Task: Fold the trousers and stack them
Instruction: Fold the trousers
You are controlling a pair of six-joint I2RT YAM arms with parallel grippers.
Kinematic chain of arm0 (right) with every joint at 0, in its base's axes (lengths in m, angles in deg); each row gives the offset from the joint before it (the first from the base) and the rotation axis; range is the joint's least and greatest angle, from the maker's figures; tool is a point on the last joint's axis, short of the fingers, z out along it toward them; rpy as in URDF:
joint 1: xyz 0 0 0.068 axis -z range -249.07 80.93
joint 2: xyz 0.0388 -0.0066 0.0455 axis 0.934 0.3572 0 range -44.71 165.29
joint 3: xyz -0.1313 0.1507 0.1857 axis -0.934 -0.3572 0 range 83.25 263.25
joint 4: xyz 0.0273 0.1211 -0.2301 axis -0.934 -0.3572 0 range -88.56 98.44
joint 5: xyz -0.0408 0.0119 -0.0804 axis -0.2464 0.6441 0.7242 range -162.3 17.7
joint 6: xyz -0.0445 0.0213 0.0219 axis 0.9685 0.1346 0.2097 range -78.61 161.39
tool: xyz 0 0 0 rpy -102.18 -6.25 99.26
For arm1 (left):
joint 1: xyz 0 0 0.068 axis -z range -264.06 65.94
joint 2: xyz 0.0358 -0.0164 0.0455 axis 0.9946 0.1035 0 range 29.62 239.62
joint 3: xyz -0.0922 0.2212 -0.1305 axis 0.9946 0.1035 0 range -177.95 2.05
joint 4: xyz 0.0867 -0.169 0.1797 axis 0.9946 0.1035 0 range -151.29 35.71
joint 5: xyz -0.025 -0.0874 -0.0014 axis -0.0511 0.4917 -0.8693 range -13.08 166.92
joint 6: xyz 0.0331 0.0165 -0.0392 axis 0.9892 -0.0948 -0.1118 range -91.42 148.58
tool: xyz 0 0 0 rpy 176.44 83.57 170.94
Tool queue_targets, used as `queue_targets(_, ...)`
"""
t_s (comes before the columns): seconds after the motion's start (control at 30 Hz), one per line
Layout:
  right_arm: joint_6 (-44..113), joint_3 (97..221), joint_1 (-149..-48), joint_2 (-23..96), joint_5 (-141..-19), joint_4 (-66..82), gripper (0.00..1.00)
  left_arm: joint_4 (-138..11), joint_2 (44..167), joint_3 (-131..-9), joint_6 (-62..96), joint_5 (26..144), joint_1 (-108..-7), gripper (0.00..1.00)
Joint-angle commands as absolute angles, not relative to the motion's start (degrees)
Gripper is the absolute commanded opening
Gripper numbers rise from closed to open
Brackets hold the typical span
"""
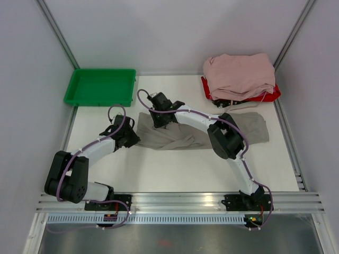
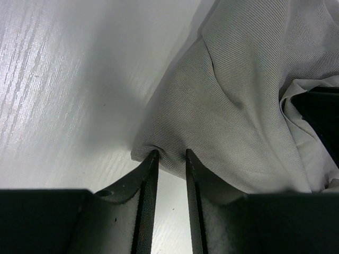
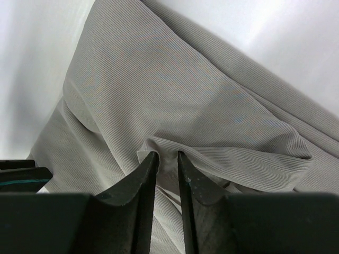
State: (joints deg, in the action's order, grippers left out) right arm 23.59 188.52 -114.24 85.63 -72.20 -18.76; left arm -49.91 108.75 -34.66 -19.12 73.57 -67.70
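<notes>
The taupe trousers [image 1: 249,129] lie bunched across the middle of the table, from its left part to the right side. My left gripper [image 1: 131,138] is at their left end. In the left wrist view it [image 2: 170,154] is part open at the corner edge of the trousers [image 2: 238,106], which puckers at the fingertips. My right gripper [image 1: 159,120] is on the upper left part of the trousers. In the right wrist view it [image 3: 165,154] is closing on a raised fold of the trousers [image 3: 159,79]. Both are low, near the table.
A green tray [image 1: 98,100] stands at the back left. A red bin [image 1: 270,95] at the back right carries a pile of pale pink garments [image 1: 238,74]. White walls and metal rails bound the table on three sides.
</notes>
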Motion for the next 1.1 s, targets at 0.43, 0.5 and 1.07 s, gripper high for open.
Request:
queue_targets(0.43, 21.4, 182.7, -111.0, 78.8, -72.7, -12.4, 0.00, -51.9, 108.9, -35.7, -17.2, 73.9, -68.0, 0.29)
queue_targets(0.5, 21.1, 181.2, -108.3, 76.3, -73.0, -12.2, 0.00, -52.2, 109.4, -35.7, -16.9, 74.1, -68.0, 0.24)
queue_targets(1.07, 27.1, 174.9, -95.8, 70.6, -76.0, -10.9, 0.00, -52.9, 115.4, -37.1, -15.5, 74.7, -68.1, 0.10)
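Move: The raised trouser fold lies right between the right hand's half-open fingers, about 1 cm below. From that hand the trousers' far edge is about 7 cm ahead and 11 cm to the right, and the far-left corner 7 cm ahead and 9 cm left. The left hand hovers at the trousers' near-left corner, about 1 cm to its left and 2 cm below; the far-left corner is some 14 cm ahead of the left hand and 4 cm right. The right hand sinks about 1 cm, shuts its fingers to pinch the trouser fold, then draws it right some 13 cm and forward about 7 cm towards the trousers' far edge, rising some 6 cm over its lowest point before starting to sink again, the wrist turning about 15 degrees clockwise. The left hand first holds still at the near-left corner, then narrows its fingers while dipping about 1.5 cm and pinches the cloth there, staying down on it as the right hand leaves. ##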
